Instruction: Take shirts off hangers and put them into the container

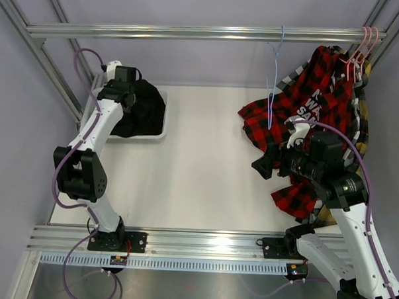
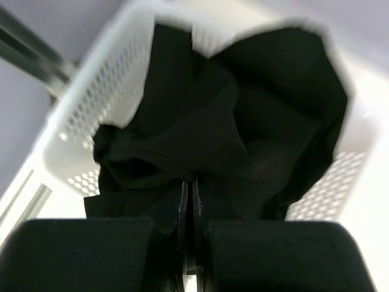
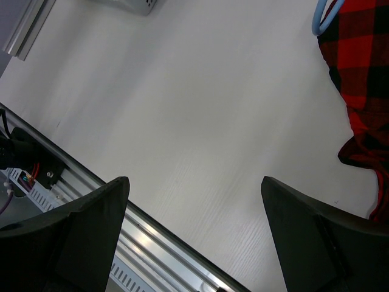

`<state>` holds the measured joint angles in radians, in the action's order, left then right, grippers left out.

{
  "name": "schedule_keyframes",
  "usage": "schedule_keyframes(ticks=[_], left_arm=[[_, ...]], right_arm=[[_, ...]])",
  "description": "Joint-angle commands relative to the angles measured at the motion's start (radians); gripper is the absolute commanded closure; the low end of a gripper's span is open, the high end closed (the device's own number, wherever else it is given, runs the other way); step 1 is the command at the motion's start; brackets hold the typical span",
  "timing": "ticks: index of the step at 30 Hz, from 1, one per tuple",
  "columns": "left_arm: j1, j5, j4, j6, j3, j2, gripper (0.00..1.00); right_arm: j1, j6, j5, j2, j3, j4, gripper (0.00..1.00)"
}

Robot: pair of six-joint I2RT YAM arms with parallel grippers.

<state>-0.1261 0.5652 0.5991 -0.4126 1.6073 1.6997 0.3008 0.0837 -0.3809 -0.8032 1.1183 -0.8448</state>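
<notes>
The black shirt (image 1: 147, 109) lies bunched in the white slotted container (image 1: 163, 125) at the back left. My left gripper (image 1: 124, 92) hangs over it, shut on a fold of the black shirt (image 2: 243, 121), whose creases run up to the fingertips; the container (image 2: 97, 91) shows around it. A red-and-black plaid shirt (image 1: 321, 88) with white lettering hangs from pink hangers (image 1: 363, 47) and spills onto the table. A bare light blue hanger (image 1: 274, 80) hangs beside it. My right gripper (image 1: 277, 151) is open and empty above the table, left of the plaid shirt (image 3: 358, 67).
Hangers hook over a metal rail (image 1: 191, 33) across the back. Behind the red shirt show a yellow-and-dark plaid shirt (image 1: 363, 123) and a black-and-white check one (image 1: 295, 77). An aluminium rail (image 3: 152, 237) borders the table's near edge. The blue hanger (image 3: 322, 18) reaches the right wrist view's top.
</notes>
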Motion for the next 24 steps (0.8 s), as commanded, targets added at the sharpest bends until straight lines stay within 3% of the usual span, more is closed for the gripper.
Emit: schedule_keyframes(ticks=[1,6,10,13,14,17,20,24], left_arm=[[0.034,-0.062,-0.041,-0.037,-0.043,0.035,1.0],[0.074,-0.12,-0.091,-0.031,-0.023,0.164,0.99],[0.077,-0.151,-0.052,-0.055,0.022,0.261,0.86],[0.075,-0.183,-0.157,-0.069,-0.087,0.175,0.68],[0.075,-0.188,-0.198,-0.069,-0.121,0.099,0.49],[0.075,-0.203,-0.323,-0.061,-0.187,0.022,0.25],[0.075,-0.225,-0.364,-0.057,-0.13,0.046,0.22],[0.075,-0.261,-0.383,-0.078,-0.02,0.205,0.22]], right_arm=[[0.0,-0.002,0.016,0.007,0.037,-0.01,0.01],[0.0,0.002,0.017,-0.013,0.04,-0.011,0.01],[0.0,0.004,0.019,-0.037,0.052,-0.013,0.0],[-0.002,0.007,0.023,-0.047,0.069,-0.017,0.01],[0.0,0.008,0.025,-0.048,0.071,-0.014,0.01],[0.0,0.022,0.019,-0.057,0.074,-0.007,0.0],[0.0,0.03,0.002,-0.074,0.074,0.009,0.0],[0.0,0.037,-0.004,-0.088,0.078,0.027,0.01]])
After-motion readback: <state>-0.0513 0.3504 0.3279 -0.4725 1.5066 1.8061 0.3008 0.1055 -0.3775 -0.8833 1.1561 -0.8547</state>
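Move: My left hand still pinches the black shirt above the container; its middle is roughly 4 cm ahead, 4 cm to the right and 19 cm below. The shirt's main heap sits over the right half, about 7 cm right, 4 cm ahead and 16 cm down. The table's side rail runs some 12 cm left, level with the hand and 22 cm below. From my right hand, the container is around 30 cm ahead and 39 cm left, 23 cm lower. I lower my left hand about 14 cm into the container with the last of the black shirt, tipping the fingers some 15 degrees further down. Near the bottom I open them to about three-quarters and let go, then lift back up around 9 cm, easing forward over the heap by the end as the fingers tip up again. ##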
